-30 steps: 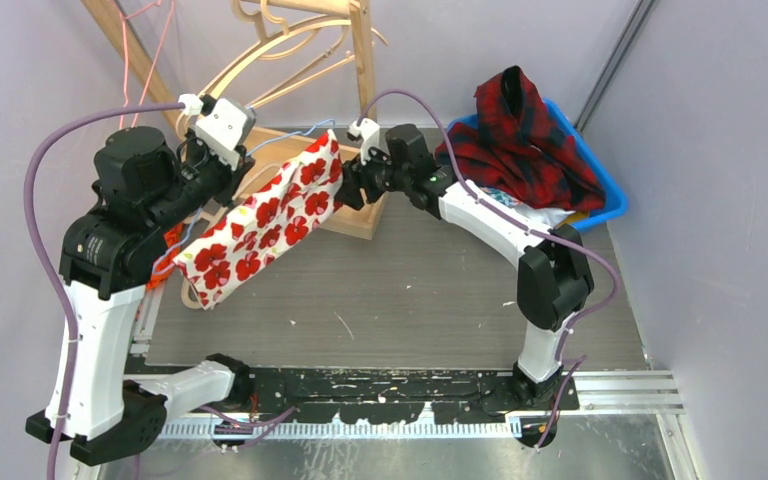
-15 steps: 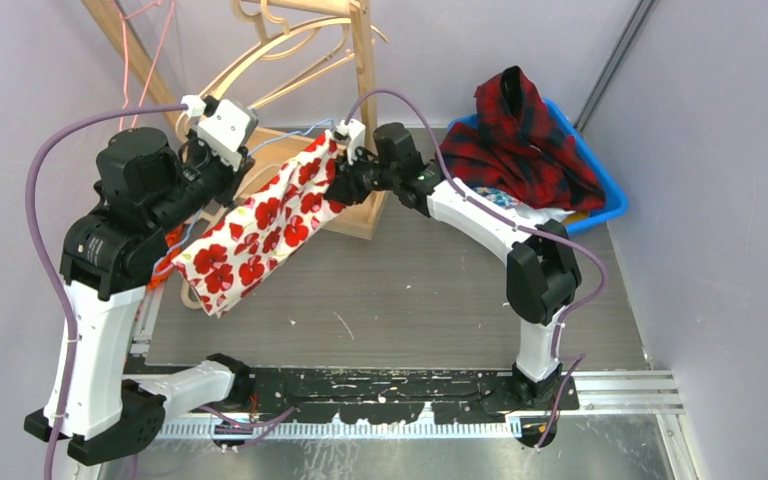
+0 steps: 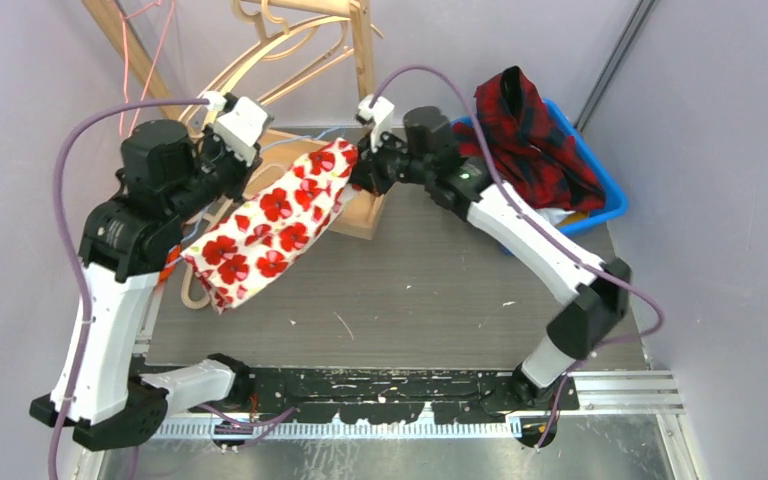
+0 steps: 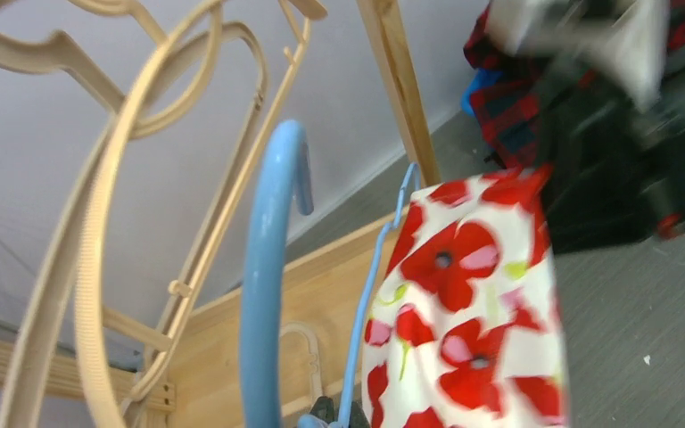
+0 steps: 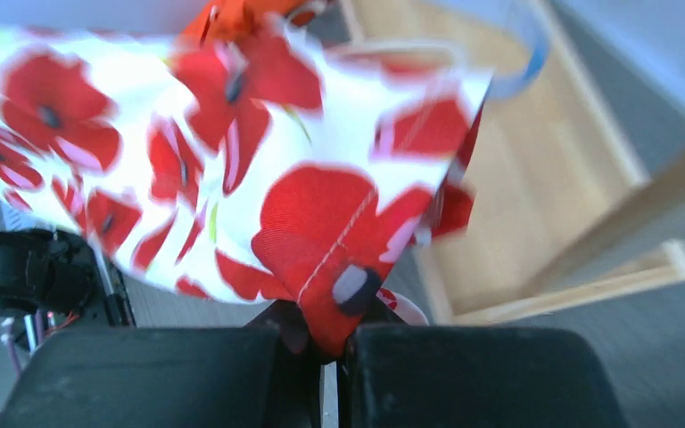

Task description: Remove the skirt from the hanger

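Note:
The skirt (image 3: 275, 215), white with red poppies, hangs stretched in the air between my two arms. It is still on a light-blue hanger (image 4: 263, 294), whose thin wire (image 4: 370, 294) runs along the skirt's (image 4: 473, 339) upper edge. My left gripper (image 3: 226, 168) is shut on the hanger's neck, and only its dark fingertips (image 4: 325, 412) show at the bottom of the left wrist view. My right gripper (image 3: 362, 170) is shut on the skirt's far right corner. In the right wrist view a fold of red cloth (image 5: 339, 276) is pinched in the right gripper (image 5: 334, 337).
A wooden rack (image 3: 360, 90) with several beige hangers (image 3: 260, 65) stands at the back, just behind the skirt. A blue bin (image 3: 600, 195) holding a red plaid garment (image 3: 530, 130) sits at the back right. An orange item (image 3: 168, 262) lies beside the left arm.
My right gripper has closed on the skirt's corner and shifted up and to the right with its arm stretching out. The left arm has moved right, carrying the hanger and skirt along.

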Robot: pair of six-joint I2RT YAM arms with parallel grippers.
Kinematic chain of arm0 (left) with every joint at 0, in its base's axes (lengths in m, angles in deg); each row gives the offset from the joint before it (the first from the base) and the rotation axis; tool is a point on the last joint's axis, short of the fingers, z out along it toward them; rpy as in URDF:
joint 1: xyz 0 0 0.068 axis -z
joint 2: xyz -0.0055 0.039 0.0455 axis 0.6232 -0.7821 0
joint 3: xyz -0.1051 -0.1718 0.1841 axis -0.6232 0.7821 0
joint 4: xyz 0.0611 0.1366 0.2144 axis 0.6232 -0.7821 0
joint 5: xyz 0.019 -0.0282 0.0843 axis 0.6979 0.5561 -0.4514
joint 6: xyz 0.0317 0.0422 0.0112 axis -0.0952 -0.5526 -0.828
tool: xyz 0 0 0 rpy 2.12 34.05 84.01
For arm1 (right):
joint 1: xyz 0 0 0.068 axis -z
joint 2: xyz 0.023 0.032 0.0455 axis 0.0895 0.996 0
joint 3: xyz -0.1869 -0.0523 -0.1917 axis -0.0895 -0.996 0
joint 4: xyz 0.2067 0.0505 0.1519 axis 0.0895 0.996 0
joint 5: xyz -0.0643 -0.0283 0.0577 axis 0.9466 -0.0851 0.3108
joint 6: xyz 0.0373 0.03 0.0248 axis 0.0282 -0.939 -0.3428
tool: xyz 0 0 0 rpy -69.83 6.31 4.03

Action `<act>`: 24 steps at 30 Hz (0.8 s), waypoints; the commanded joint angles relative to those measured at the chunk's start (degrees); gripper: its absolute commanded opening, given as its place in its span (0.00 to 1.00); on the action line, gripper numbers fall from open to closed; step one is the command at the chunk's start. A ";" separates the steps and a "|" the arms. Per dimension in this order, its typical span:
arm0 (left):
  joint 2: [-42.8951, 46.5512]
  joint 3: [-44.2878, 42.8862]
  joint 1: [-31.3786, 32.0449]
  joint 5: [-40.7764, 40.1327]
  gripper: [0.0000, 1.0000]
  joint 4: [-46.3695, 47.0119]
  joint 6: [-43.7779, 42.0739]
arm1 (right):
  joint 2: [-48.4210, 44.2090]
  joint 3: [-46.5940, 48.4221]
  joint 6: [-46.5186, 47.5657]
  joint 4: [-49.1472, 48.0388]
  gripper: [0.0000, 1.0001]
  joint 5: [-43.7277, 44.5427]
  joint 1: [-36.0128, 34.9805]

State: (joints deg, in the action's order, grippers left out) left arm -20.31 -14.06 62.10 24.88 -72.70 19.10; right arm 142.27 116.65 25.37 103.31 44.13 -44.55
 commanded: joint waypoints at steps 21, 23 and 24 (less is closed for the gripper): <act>-12.83 14.47 -3.57 -3.00 0.00 12.13 -0.26 | -20.69 18.57 26.55 -19.45 0.01 45.73 0.05; -13.40 14.96 -3.63 -4.21 0.00 11.60 -0.44 | -18.64 21.99 28.08 -19.21 0.01 47.68 1.39; -13.52 15.04 -3.71 -4.60 0.00 11.26 -0.49 | -17.61 23.12 28.82 -19.60 0.01 47.78 2.21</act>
State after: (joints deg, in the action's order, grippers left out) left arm -32.72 -0.13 59.50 24.35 -60.79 19.52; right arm 125.00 132.17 47.43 97.37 82.79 -44.27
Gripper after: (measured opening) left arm 0.040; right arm 0.068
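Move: The right hand already pinches a corner of the flowered skirt, whose middle lies about 12 cm to its left, 6 cm back and slightly lower. The blue basket is some 38 cm to its right, 14 cm ahead and 23 cm below. The left hand still grips the blue hanger; from it the skirt's middle is about 4 cm right, 2 cm ahead and 16 cm below, and the rack's tray roughly 17 cm ahead, straight in front, 42 cm down. Still pinching the skirt by its corner, the right hand pulls it up off the blue hanger by nearly 30 cm and some 17 cm to the right, the wrist turning clockwise and its fingers tipping up. The left hand keeps its grip on the hanger and draws it the other way, down and forward over the tray's side. ##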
